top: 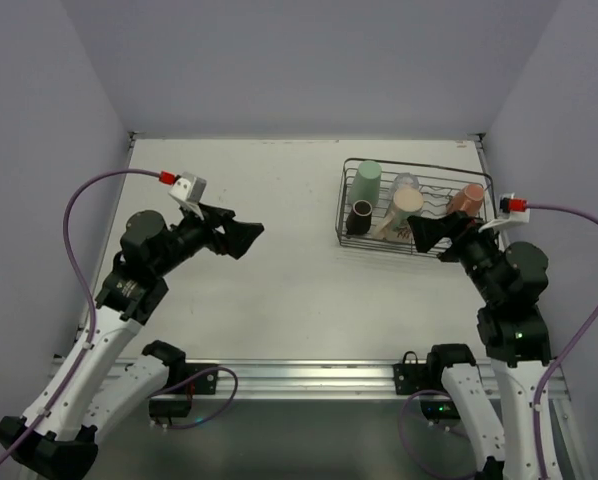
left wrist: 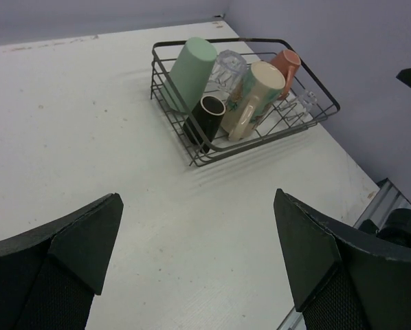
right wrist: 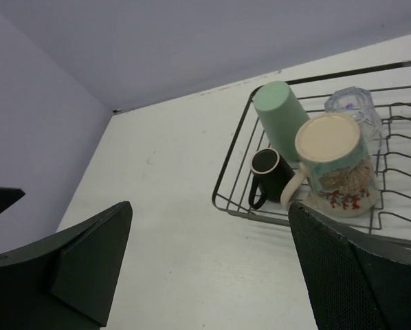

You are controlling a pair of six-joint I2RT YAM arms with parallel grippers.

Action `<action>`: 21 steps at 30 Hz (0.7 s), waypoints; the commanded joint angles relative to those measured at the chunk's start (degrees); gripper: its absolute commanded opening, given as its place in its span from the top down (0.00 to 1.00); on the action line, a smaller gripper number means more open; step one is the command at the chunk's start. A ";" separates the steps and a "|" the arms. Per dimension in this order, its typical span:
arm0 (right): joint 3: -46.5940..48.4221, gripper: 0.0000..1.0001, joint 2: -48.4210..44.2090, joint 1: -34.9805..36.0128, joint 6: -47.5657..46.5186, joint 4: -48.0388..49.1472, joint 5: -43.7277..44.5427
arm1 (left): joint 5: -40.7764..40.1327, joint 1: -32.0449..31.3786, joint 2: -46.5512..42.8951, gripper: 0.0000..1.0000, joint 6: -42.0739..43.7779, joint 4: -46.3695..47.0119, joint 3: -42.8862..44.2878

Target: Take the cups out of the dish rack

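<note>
The dark wire dish rack (top: 341, 205) stands at the back right of the table. It holds a mint green cup (top: 367, 183), a small dark mug (top: 362, 215), a cream patterned mug (top: 404, 210), a clear glass (top: 405, 184) and a salmon-pink cup (top: 467, 200). My left gripper (top: 241, 238) is open and empty, hovering mid-table left of the rack. My right gripper (top: 431, 238) is open and empty at the rack's near edge. The left wrist view shows the rack (left wrist: 274, 135), mint cup (left wrist: 192, 65) and dark mug (left wrist: 205, 118). The right wrist view shows the mint cup (right wrist: 280, 117), dark mug (right wrist: 271, 173) and cream mug (right wrist: 336, 165).
Grey walls enclose the white table (top: 259, 290) on the left, back and right. A metal rail (top: 299, 375) runs along the near edge between the arm bases. Purple cables loop beside each arm.
</note>
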 commanded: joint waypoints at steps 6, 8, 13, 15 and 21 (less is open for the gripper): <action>4.60 0.01 11.69 0.98 -3.78 -3.17 12.97 | 7.36 -0.21 -1.12 0.00 2.02 1.98 -3.20; 5.83 0.01 14.17 2.91 -4.49 -2.90 15.77 | 5.88 -1.01 -1.38 0.00 2.19 2.15 -3.99; 10.38 0.01 26.09 7.22 -7.73 -2.11 30.36 | -3.07 -1.36 -1.91 0.00 0.96 1.81 -6.55; 12.94 0.01 30.25 9.68 -8.88 -3.77 35.36 | -4.49 -1.27 -1.91 0.00 1.84 -0.21 -5.76; 21.12 0.01 43.17 11.62 -9.50 -4.92 37.49 | -7.75 -1.80 -4.11 0.00 3.69 -1.54 -5.93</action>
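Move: The flowered mug sits roughly 22 cm ahead of the right hand, 6 cm to its right and 23 cm below, in the rack. The black cup stands about 10 cm to the left of the mug; the green cup is some 10 cm farther out and 6 cm left of it, and the clear glass about 9 cm beyond it and 3 cm to its right. From the left hand the mug lies around 27 cm ahead, 35 cm right and 21 cm below. The flowered mug is what the right hand closes in on, swinging forward about 13 cm over the rack while sinking some 8 cm. Its level fingers tip down by roughly 25 degrees, the wrist turning clockwise and its left side dipping; they stay wide open and touch nothing. The empty left hand sinks a few centimetres. ##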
